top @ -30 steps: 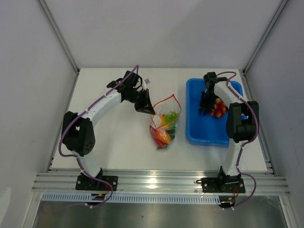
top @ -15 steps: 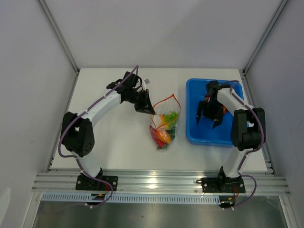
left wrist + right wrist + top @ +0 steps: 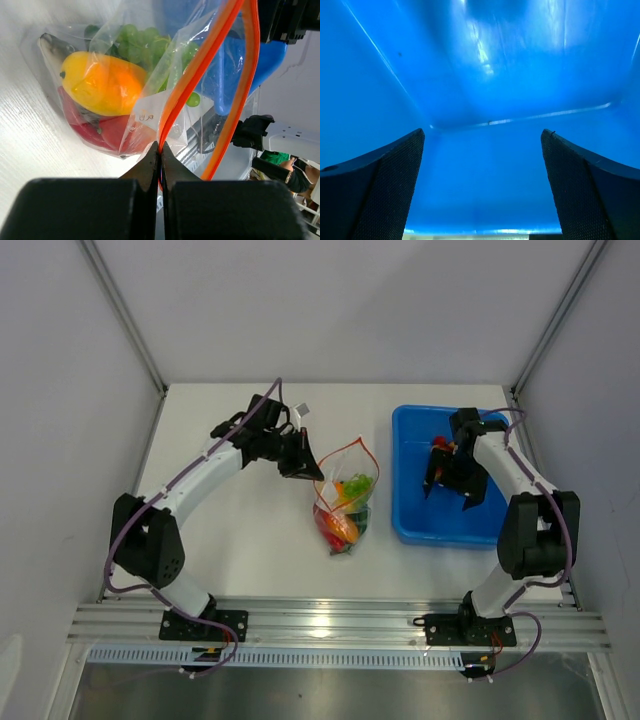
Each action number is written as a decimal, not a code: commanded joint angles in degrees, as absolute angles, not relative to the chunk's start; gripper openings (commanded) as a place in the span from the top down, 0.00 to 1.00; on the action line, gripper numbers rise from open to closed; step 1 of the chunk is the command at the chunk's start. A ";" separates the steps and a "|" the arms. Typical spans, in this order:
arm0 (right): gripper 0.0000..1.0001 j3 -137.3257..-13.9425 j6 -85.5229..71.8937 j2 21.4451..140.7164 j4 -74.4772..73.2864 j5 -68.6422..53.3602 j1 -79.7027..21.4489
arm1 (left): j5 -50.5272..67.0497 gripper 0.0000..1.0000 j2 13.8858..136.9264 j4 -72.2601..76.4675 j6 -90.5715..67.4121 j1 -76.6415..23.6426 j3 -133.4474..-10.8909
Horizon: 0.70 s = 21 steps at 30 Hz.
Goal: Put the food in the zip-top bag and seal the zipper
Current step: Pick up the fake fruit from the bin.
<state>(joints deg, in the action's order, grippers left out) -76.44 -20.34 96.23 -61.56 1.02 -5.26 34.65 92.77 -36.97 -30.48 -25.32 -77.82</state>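
The clear zip-top bag [image 3: 344, 502] lies mid-table with its mouth facing away from the arms. It holds a yellow-orange mango [image 3: 102, 90], green grapes [image 3: 142, 45] and a red pepper [image 3: 107, 132]. My left gripper [image 3: 161, 148] is shut on the orange-red zipper [image 3: 200, 70] at the mouth's left corner [image 3: 312, 470], and the mouth gapes. My right gripper [image 3: 450, 490] hangs open inside the blue tub [image 3: 410, 525]. Between its fingers [image 3: 380, 175] only the tub's blue floor shows. A small red bit of the lychees [image 3: 439, 445] peeks out beside the right wrist.
The blue tub [image 3: 485, 75] stands at the right of the table, close to the bag. White walls enclose the table on three sides. A metal rail [image 3: 330, 625] runs along the near edge by the arm bases.
My right gripper has opened wide and moved right and nearer within the tub, now covering most of the lychees seen earlier. My left arm shifted slightly left, still pinching the zipper.
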 commanded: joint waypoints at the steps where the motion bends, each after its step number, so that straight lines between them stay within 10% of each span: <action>1: 0.01 -74.62 -21.97 91.60 -64.33 0.70 -5.19 | 34.89 0.99 89.39 -33.93 -30.41 -24.87 -76.21; 21: 0.01 -80.40 -21.36 84.64 -74.44 6.06 -4.83 | 36.04 0.99 86.13 -35.24 -27.95 -24.87 -74.53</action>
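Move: The fake fruit, a red-and-orange bunch on the bin floor, lies about 11 cm ahead of the right hand, a centimetre to its left and some 5 cm below. The bin's near wall is roughly 9 cm behind, straight back, its rim slightly lower; the filled zip-top bag sits level ahead, 24 cm left and 6 below. From the left hand the fruit is about 11 cm ahead, 28 cm right and 14 below. The open, empty right hand draws back about 5 cm and rises 4 cm, away from the fake fruit. ##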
